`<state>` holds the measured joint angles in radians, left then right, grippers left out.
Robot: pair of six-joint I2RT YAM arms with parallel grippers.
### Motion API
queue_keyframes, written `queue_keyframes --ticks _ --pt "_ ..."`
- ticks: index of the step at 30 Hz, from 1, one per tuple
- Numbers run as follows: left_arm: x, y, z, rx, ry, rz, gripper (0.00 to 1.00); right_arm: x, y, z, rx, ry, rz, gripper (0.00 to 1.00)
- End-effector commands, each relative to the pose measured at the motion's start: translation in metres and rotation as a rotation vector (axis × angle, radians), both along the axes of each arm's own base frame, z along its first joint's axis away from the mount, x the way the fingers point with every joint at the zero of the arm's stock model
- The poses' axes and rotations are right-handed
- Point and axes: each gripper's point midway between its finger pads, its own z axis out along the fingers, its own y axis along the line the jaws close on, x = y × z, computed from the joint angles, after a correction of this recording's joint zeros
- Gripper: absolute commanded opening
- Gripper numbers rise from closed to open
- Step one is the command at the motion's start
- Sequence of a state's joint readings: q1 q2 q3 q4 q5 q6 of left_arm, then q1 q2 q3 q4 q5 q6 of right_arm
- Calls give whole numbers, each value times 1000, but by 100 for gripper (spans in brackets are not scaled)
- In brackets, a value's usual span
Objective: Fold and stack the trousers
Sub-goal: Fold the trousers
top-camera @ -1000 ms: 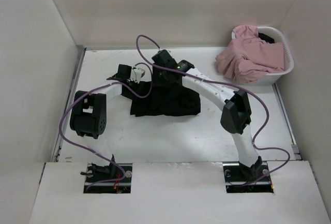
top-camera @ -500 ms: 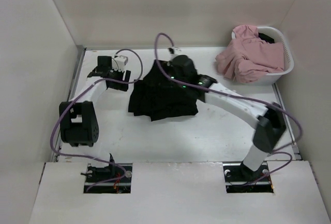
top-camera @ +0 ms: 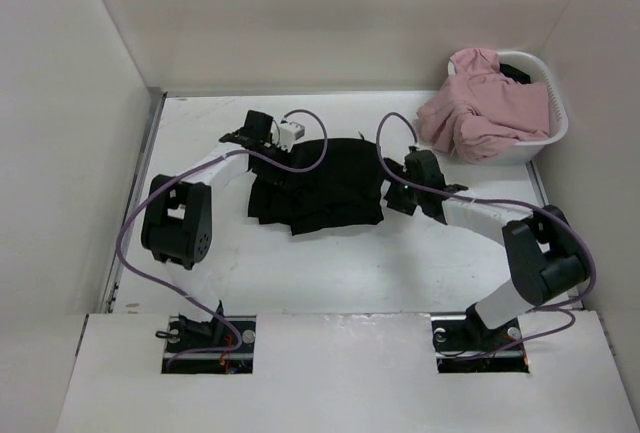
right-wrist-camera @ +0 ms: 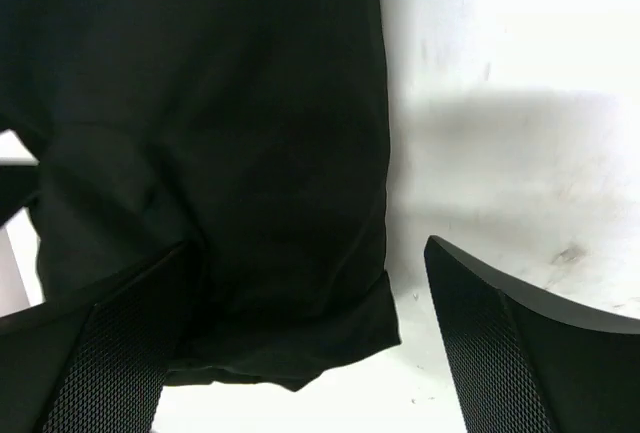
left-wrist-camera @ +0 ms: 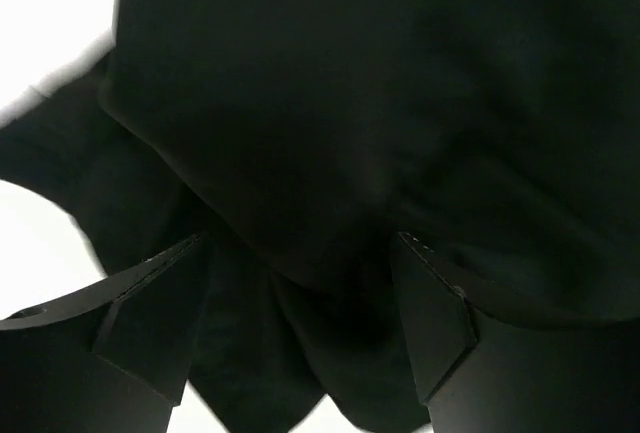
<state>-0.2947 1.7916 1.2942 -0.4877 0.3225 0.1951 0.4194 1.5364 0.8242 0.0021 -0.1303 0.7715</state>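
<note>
The black trousers (top-camera: 322, 188) lie in a folded, rumpled pile in the middle of the white table. My left gripper (top-camera: 268, 143) hovers over the pile's upper left edge. In the left wrist view its fingers (left-wrist-camera: 150, 303) stand apart with dark cloth (left-wrist-camera: 330, 153) spread below and between them, not pinched. My right gripper (top-camera: 398, 191) is low at the pile's right edge. It is wide open in the right wrist view, where the trousers' corner (right-wrist-camera: 250, 203) lies flat on the table between the mesh pads (right-wrist-camera: 500, 343).
A white basket (top-camera: 549, 129) stands at the back right with a pale pink garment (top-camera: 480, 105) heaped in it and spilling over its rim. White walls close in the table on the left, back and right. Purple cables loop over both arms.
The right arm drew back from over the trousers to their right edge, and its jaws opened wide. The left gripper swung out left, then came back to the upper left edge. The trousers lie more compact.
</note>
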Motion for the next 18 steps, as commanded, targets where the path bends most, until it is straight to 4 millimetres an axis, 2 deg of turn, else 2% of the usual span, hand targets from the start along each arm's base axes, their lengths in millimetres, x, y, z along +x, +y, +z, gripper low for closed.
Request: queue_keyframes --ticks 1,7,10,11,14,15,16,18 --pt "15 0 21 -31 -41 44 69 16 30 35 175 -143 56 100" --pt "21 5 10 -22 -25 73 70 10 33 10 264 -90 30 100" --pt "15 -13 -1 -118 42 32 69 7 35 -6 281 -54 47 100" --pt "10 -22 -5 -165 83 13 67 5 38 -11 291 -41 67 96" --pt "-7 -45 -10 -295 208 -34 55 5 46 -20 336 -3 105 77" --pt "-12 -51 -9 -329 242 -42 46 7 47 -20 358 4 104 67" --pt "-15 -53 -8 -345 261 -46 36 8 46 -20 371 4 97 61" --pt "-11 -48 -4 -338 259 -27 12 11 42 -14 400 -16 84 49"
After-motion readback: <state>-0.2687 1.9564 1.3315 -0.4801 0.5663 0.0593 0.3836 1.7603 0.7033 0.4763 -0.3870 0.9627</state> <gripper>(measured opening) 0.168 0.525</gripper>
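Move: The left hand is over the trousers' left part, the cloth to grip roughly 3 cm to its right, 1 cm back and 5 cm below. The right hand is just off the trousers' right end, which lies some 4 cm to its left, level fore and aft and about 5 cm below. The pink cloth in the basket is some 17 cm ahead and 20 cm to the right of the right hand, at about its height. Lower the left gripper about 4 cm onto the trousers' left part, easing it 3 cm right late on, tipping its fingers further down and closing them nearly shut on the cloth. Together with it, slide the wide-open right gripper about 4 cm left over the right end while sinking some 3 cm, rolling its left side up nearly 20 degrees, then close about halfway around the bunched fabric. ##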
